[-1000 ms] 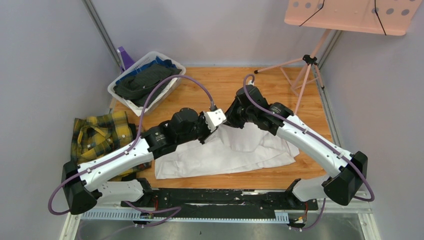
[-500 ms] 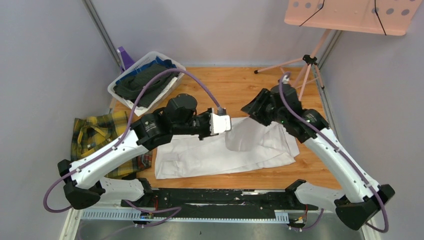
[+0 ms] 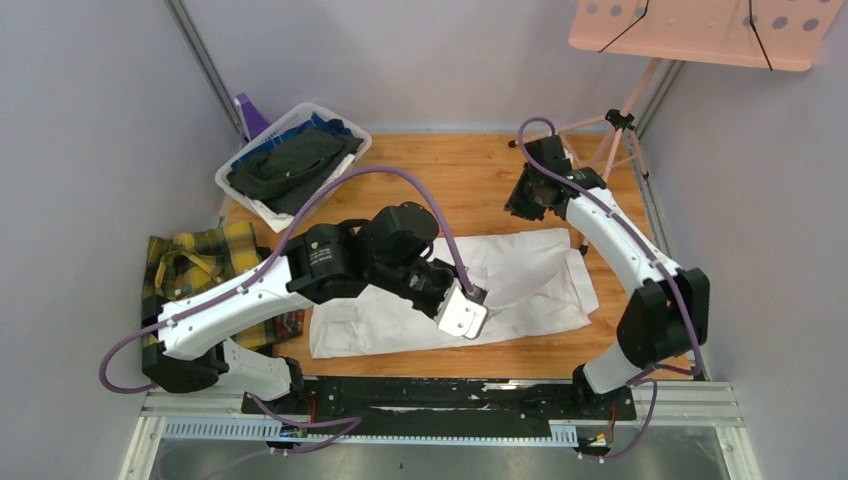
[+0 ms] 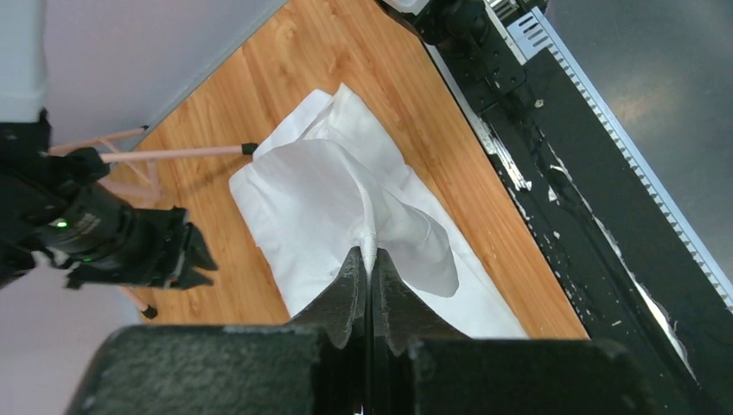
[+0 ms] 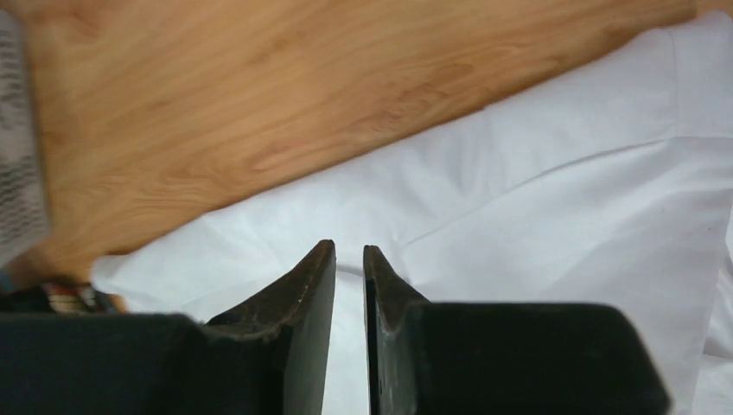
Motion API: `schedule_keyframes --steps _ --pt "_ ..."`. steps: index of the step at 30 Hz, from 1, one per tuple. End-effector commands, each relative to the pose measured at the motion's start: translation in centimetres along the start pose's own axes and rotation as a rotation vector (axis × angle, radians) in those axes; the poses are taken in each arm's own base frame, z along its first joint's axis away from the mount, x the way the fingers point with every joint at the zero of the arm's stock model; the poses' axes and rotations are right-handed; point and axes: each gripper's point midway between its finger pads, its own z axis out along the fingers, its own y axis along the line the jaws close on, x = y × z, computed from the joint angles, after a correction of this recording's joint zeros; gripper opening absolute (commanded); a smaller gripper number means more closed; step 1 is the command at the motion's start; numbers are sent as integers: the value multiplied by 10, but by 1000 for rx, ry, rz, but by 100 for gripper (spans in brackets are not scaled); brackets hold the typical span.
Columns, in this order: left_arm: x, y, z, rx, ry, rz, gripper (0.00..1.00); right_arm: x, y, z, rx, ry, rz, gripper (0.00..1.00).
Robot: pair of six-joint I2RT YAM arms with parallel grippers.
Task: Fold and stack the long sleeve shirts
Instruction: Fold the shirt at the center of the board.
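Observation:
The white collared shirt (image 3: 545, 285) lies spread on the wooden table, partly folded. My left gripper (image 3: 484, 300) is over its near middle, shut on a pinched fold of the white cloth (image 4: 370, 226) and lifting it in a ridge. In the left wrist view its jaws (image 4: 367, 252) are pressed together on the cloth. My right gripper (image 3: 522, 200) hangs over bare wood behind the shirt's far edge; in the right wrist view it (image 5: 349, 246) is open by a narrow gap and empty, above the white shirt (image 5: 562, 199). The yellow-and-green plaid shirt (image 3: 195, 270) lies at the left table edge.
A white basket (image 3: 232, 182) of dark clothes stands at the back left with a purple object (image 3: 250, 115) behind it. A pink music stand's legs (image 3: 600, 150) stand at the back right. A black rail (image 3: 440, 395) runs along the front edge. Grey walls close in both sides.
My left gripper has moved from the shirt's far middle toward the front right, pulling the pinched white cloth over. My right gripper has left the shirt and swung back toward the far right.

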Motion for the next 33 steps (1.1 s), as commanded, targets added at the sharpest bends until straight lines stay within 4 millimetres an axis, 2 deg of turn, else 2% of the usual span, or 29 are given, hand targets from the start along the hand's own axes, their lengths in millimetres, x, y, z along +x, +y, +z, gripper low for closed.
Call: schedule_keyframes --steps 1,5,7,8,11,15,19,22,27,29,30,31,32,33 --pt "-5 -8 -11 12 -6 16 0 23 -48 38 144 80 8 16" --pt "15 -29 -14 27 33 -58 0 49 -100 64 271 152 65 5" --pt "30 -41 -13 41 70 -99 0 57 -120 69 314 171 102 2" --pt "44 -48 -10 50 109 -121 0 56 -125 71 325 168 120 1" --pt "78 -67 -5 63 200 -159 0 50 -136 80 359 151 136 0" --pt "109 -78 -1 60 308 -203 0 46 -148 97 412 169 129 0" --pt "119 -84 -2 69 359 -241 0 42 -161 108 460 172 129 0" --pt "130 -87 -8 70 404 -238 0 34 -163 110 464 166 129 0" --pt "153 -80 -31 34 488 -321 0 18 -160 103 464 128 101 0" --pt "159 -63 -47 -40 492 -381 0 18 -171 98 523 123 86 0" --pt "160 -47 -62 -97 477 -412 0 19 -176 94 533 125 98 0" --pt "159 -38 -69 -129 469 -418 0 20 -176 89 522 125 113 0" --pt "156 -17 -87 -209 446 -420 0 18 -171 84 497 116 123 0" --pt "152 -5 -96 -247 428 -411 0 14 -165 79 466 99 130 0"
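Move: The left hand, already holding a flap of the white shirt, is above its near edge; the shirt's middle lies about 15 cm ahead and 32 cm below, neither left nor right of it. The plaid pile sits some 50 cm to this hand's left and 15 cm ahead. From the right hand, the shirt's far right corner is about 16 cm right, 2 cm ahead and 18 cm down; the tripod foot stands 19 cm right and 2 cm back. Keep the left fingers shut on the flap and lower it about 13 cm while carrying it 12 cm left over the shirt, swinging forward late and tipping the fingers further down. Meanwhile drop the right hand some 16 cm, drawing back briefly and then forward again, and rightwards to the shirt's far right corner; shut its fingers on the way, steepen them about 25 degrees, and bring the tips onto the cloth. ##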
